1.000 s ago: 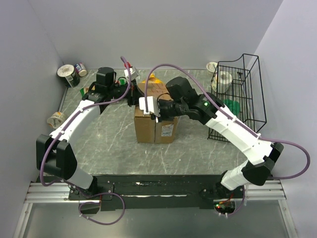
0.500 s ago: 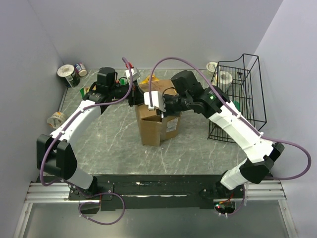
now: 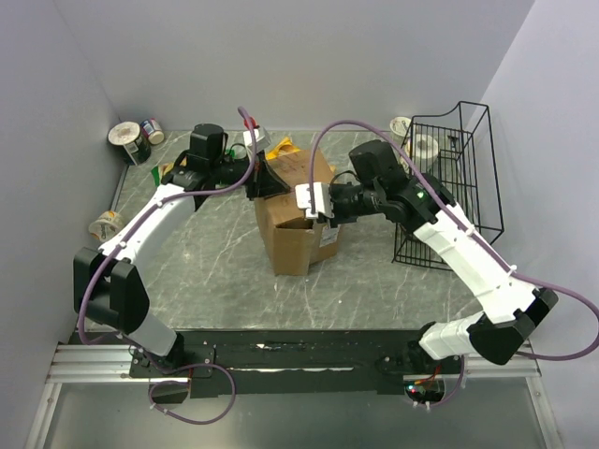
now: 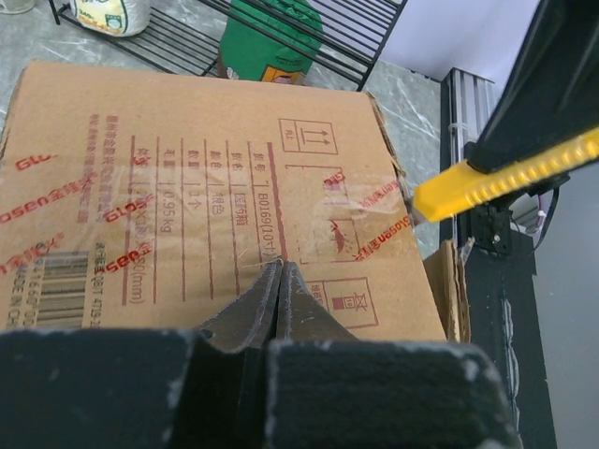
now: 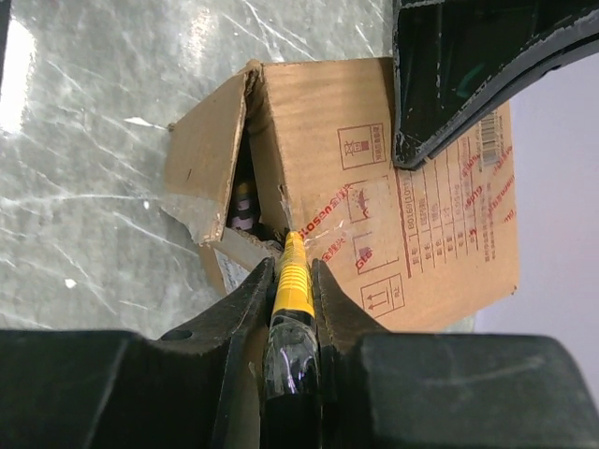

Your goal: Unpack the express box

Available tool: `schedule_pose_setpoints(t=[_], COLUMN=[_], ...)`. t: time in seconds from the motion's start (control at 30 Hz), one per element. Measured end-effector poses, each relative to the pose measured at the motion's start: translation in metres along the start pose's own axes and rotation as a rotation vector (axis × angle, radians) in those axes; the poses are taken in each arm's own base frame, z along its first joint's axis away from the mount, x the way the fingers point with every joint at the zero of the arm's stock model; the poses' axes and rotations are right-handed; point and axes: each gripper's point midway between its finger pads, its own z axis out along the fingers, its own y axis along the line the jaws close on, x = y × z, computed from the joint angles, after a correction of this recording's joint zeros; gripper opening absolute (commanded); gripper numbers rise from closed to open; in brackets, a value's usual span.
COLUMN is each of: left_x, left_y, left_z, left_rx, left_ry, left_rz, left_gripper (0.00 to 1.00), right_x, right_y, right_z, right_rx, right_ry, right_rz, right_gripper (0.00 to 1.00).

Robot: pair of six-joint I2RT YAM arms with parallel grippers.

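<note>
The express box [image 3: 298,238] is a brown carton with red print, standing tilted mid-table. My left gripper [image 3: 268,181] is shut and empty, its tips [image 4: 280,269] pressed against the box's printed, taped face [image 4: 187,178]. My right gripper [image 3: 318,204] is shut on a yellow utility knife [image 5: 293,281]. The knife's tip touches the taped corner of the box [image 5: 421,215], beside a flap [image 5: 206,154] that hangs open. Something purple and white [image 5: 241,208] shows inside. The left wrist view shows the same knife [image 4: 496,178] at the box's right corner.
A black wire basket [image 3: 475,168] stands at the right, holding a white roll [image 3: 424,148] and a green packet [image 4: 271,33]. Tape rolls and cans [image 3: 131,140] sit in the back left corner. Another roll [image 3: 105,224] lies by the left wall.
My right gripper has moved to the right with the knife. The box has turned and tipped, and its flap has come open. My left gripper has shifted slightly right, staying on the box.
</note>
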Motion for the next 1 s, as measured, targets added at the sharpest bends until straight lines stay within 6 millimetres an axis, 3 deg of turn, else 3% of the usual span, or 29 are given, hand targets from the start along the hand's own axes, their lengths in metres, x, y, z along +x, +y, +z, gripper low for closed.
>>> schedule_pose_setpoints(t=[0.4,0.53,0.67,0.87,1.0], left_x=[-0.001,-0.001,-0.001,-0.007,-0.014], left_y=[-0.001,0.001,0.000,0.000,-0.003], left_z=[0.004,0.004,0.004,0.003,0.002], left_rx=[0.016,0.011,0.015,0.016,0.024], left_ry=[0.012,0.016,0.025,0.066,0.089], left_rz=[0.043,0.063,0.058,0.017,-0.019], left_gripper=[0.01,0.01,0.05,0.20,0.33], right_x=[0.011,0.028,0.047,0.052,0.040], right_y=[-0.009,-0.026,-0.029,-0.014,-0.012], right_z=[-0.009,-0.020,-0.032,-0.021,-0.024], right_rx=[-0.050,-0.059,-0.063,-0.117,-0.119], right_ry=[-0.022,0.026,0.074,0.076,0.062], right_rz=[-0.052,-0.035,-0.050,-0.078,-0.057], right_gripper=[0.00,0.00,0.00,0.00,0.00])
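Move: My right hand holds the yellow knife. The slit under the top panel's near edge lies about 5 cm left, 2 cm forward and 5 cm down. The labelled end flap hangs below it, some 4 cm left of me and 11 cm down; the box's middle is 9 cm forward, 5 cm left. My left hand's closed fingertips rest on the box top; that slit is roughly 7 cm back and 8 cm right of them, level in height. With my right hand I keep hold of the knife and draw its tip rightward and forward, about 6 cm at the farthest, against the labelled end flap, then ease a little back and left, dipping some 2 cm before a slight rise, fingers tipping down a bit. My left hand holds still on the box top, then opens its fingers partway and lifts about 1.5 cm off the panel. ##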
